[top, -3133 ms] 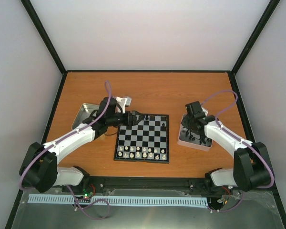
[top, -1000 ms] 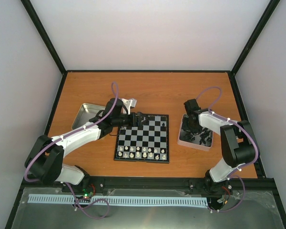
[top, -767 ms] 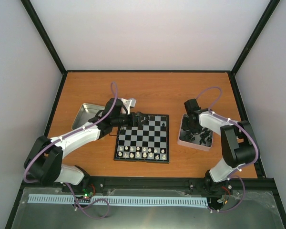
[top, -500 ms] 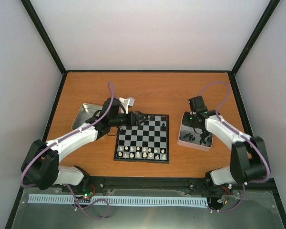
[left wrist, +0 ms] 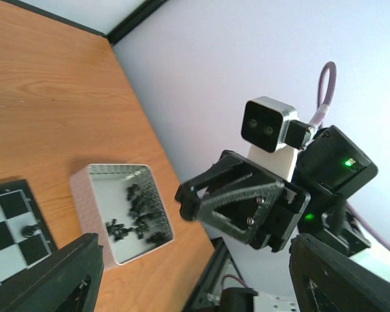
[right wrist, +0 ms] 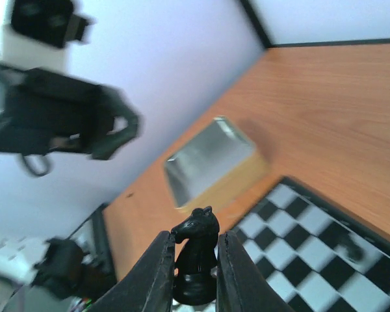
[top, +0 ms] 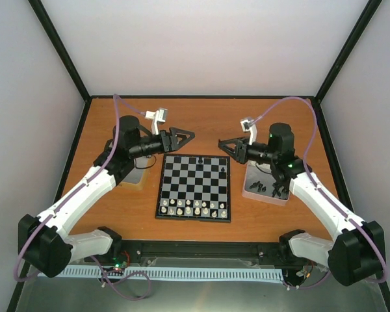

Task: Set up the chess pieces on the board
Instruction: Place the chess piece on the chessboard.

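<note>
The board (top: 195, 182) lies mid-table, with whitish chess pieces (top: 194, 208) on its two near rows and one black piece (top: 201, 158) on the far row. My right gripper (top: 223, 144) hangs above the board's far right corner. In the right wrist view it (right wrist: 195, 260) is shut on a black knight (right wrist: 196, 250), held upright over the board (right wrist: 312, 253). My left gripper (top: 190, 134) is raised beyond the board's far left corner. In the left wrist view it (left wrist: 201, 286) is wide open and empty, facing the right gripper (left wrist: 205, 195).
A white tray (top: 268, 190) right of the board holds several loose black pieces; it also shows in the left wrist view (left wrist: 94, 195). A metal tray (right wrist: 208, 159) sits left of the board, mostly under the left arm in the top view. Black frame posts edge the table.
Both arms have lifted. The left gripper rose from the board's far edge, leaving a black piece there. The right gripper left the tray with a knight and swung towards the board.
</note>
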Motion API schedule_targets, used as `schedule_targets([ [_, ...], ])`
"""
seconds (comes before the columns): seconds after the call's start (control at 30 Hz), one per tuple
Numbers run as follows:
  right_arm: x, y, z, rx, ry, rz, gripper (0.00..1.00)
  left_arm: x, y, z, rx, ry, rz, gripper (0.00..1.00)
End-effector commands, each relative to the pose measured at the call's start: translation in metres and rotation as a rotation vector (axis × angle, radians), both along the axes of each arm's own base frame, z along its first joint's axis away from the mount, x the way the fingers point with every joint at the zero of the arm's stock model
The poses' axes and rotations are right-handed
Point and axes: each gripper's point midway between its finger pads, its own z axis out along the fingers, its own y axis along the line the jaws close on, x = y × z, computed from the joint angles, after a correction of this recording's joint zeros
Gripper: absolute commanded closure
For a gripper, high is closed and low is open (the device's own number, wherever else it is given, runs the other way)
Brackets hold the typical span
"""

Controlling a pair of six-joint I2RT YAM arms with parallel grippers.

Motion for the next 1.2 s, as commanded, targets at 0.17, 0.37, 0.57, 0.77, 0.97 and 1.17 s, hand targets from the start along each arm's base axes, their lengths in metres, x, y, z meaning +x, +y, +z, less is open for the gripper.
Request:
schedule_targets([
  [0.17, -0.055, 0.056, 0.054, 0.087, -0.201, 0.424, 0.97, -0.024, -0.011, 0.029, -0.122, 0.063, -0.154, 0.21],
  [0.37, -0.058, 0.072, 0.045, 0.007, -0.232, 0.488, 0.97, -0.027, -0.013, 0.020, -0.138, 0.136, -0.175, 0.30],
  [0.57, -0.046, 0.081, 0.033, -0.060, -0.227, 0.486, 0.97, -0.025, -0.015, 0.008, -0.155, 0.226, -0.173, 0.41],
  [0.77, -0.040, 0.086, 0.028, -0.074, -0.227, 0.490, 0.97, -0.024, -0.017, -0.014, -0.154, 0.297, -0.174, 0.51],
  [0.97, -0.046, 0.088, 0.025, -0.078, -0.227, 0.527, 0.97, -0.023, -0.020, -0.013, -0.192, 0.334, -0.184, 0.59],
  [1.17, -0.046, 0.092, 0.019, -0.118, -0.231, 0.538, 0.97, -0.023, -0.022, -0.020, -0.221, 0.399, -0.196, 0.69],
])
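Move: The black chess piece is already in the right hand's fingers. From the left hand it lies about 12 cm to the right, level fore and aft, and some 4 cm lower; so the left gripper is that far left of and above the right hand. From the right hand, the chessboard's middle is about 10 cm left, 5 cm back and 26 cm down, a small black piece stands 2 cm ahead and 24 cm below, and the pink box is some 17 cm right, 3 cm back and 24 cm down. Leftward and back, the right hand carries the black piece about 9 cm left to the left gripper, turning some 30 degrees counter-clockwise, rising first and then sinking partway, grip kept. The left hand eases back, tips its fingers downward, sinks slightly and closes from wide to about a third open around the piece's free end. ##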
